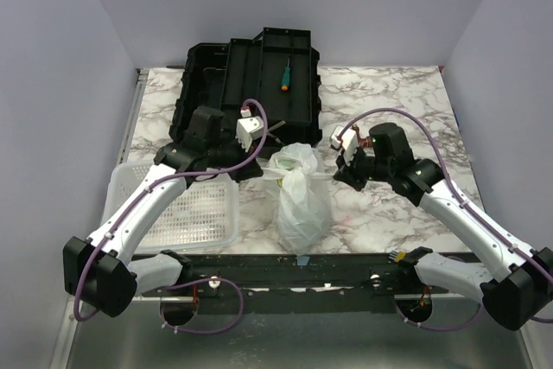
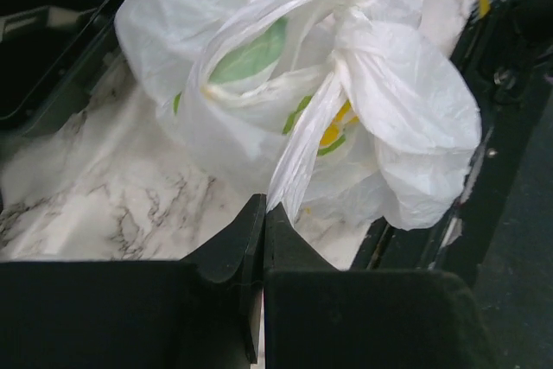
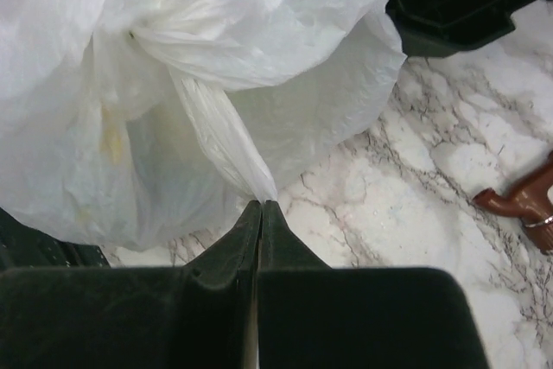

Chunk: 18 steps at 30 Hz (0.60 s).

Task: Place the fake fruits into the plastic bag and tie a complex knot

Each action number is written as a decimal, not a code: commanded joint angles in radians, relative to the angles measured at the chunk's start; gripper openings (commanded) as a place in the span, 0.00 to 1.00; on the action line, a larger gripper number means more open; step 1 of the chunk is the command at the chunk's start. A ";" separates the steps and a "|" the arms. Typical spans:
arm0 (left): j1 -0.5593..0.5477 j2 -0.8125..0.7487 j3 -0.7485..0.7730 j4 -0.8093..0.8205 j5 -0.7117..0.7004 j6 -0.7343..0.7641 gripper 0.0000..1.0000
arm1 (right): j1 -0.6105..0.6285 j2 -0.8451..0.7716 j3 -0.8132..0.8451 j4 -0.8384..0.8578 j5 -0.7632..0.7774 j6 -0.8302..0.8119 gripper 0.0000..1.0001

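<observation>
The white plastic bag (image 1: 301, 196) stands on the marble table between both arms, bulging, with pale green showing through its upper half. The fake fruits are hidden inside; only green and yellow patches (image 2: 251, 56) show through the film. The knot (image 2: 346, 36) of twisted handles sits at the bag's neck (image 3: 151, 32). My left gripper (image 2: 264, 206) is shut on one twisted handle strand (image 2: 302, 140). My right gripper (image 3: 261, 203) is shut on the other handle strand (image 3: 220, 140). In the top view the left gripper (image 1: 266, 170) and right gripper (image 1: 339, 170) flank the bag's top.
A black open tool case (image 1: 251, 84) lies behind the bag with a green-handled screwdriver (image 1: 284, 75) in it. A white perforated basket (image 1: 186, 205) sits at the left under my left arm. A brown object (image 3: 523, 200) lies on the marble at the right.
</observation>
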 commanded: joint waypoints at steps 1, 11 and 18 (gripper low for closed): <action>0.041 -0.032 -0.106 -0.014 -0.126 0.127 0.00 | -0.007 -0.003 -0.100 -0.046 0.121 -0.080 0.01; 0.000 0.012 -0.112 0.092 -0.043 0.084 0.00 | -0.006 0.046 0.008 -0.013 -0.208 -0.044 0.35; -0.001 0.006 -0.116 0.108 -0.030 0.074 0.00 | 0.007 0.092 -0.006 0.061 -0.220 -0.029 0.73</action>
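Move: Some 10 cm to the left hand's right, about 1 cm nearer the base and 4 cm lower, lies the bag's half-tied knot; the plastic bag's full body bulges about 10 cm back of that knot and 9 cm below it. The knot is about 10 cm to the right hand's left, level in reach and 4 cm lower, and the brown fitting lies about 10 cm ahead and 9 cm right of the right hand, 17 cm down. Easing off the outward pull, both hands sink about 4 to 5 cm, the left still pinching its twisted tail of the bag. The right then comes back up some 3 cm and shifts about 3 cm left towards the knot as its fingers open to about two thirds and let go of their tail, turning slightly counter-clockwise. ##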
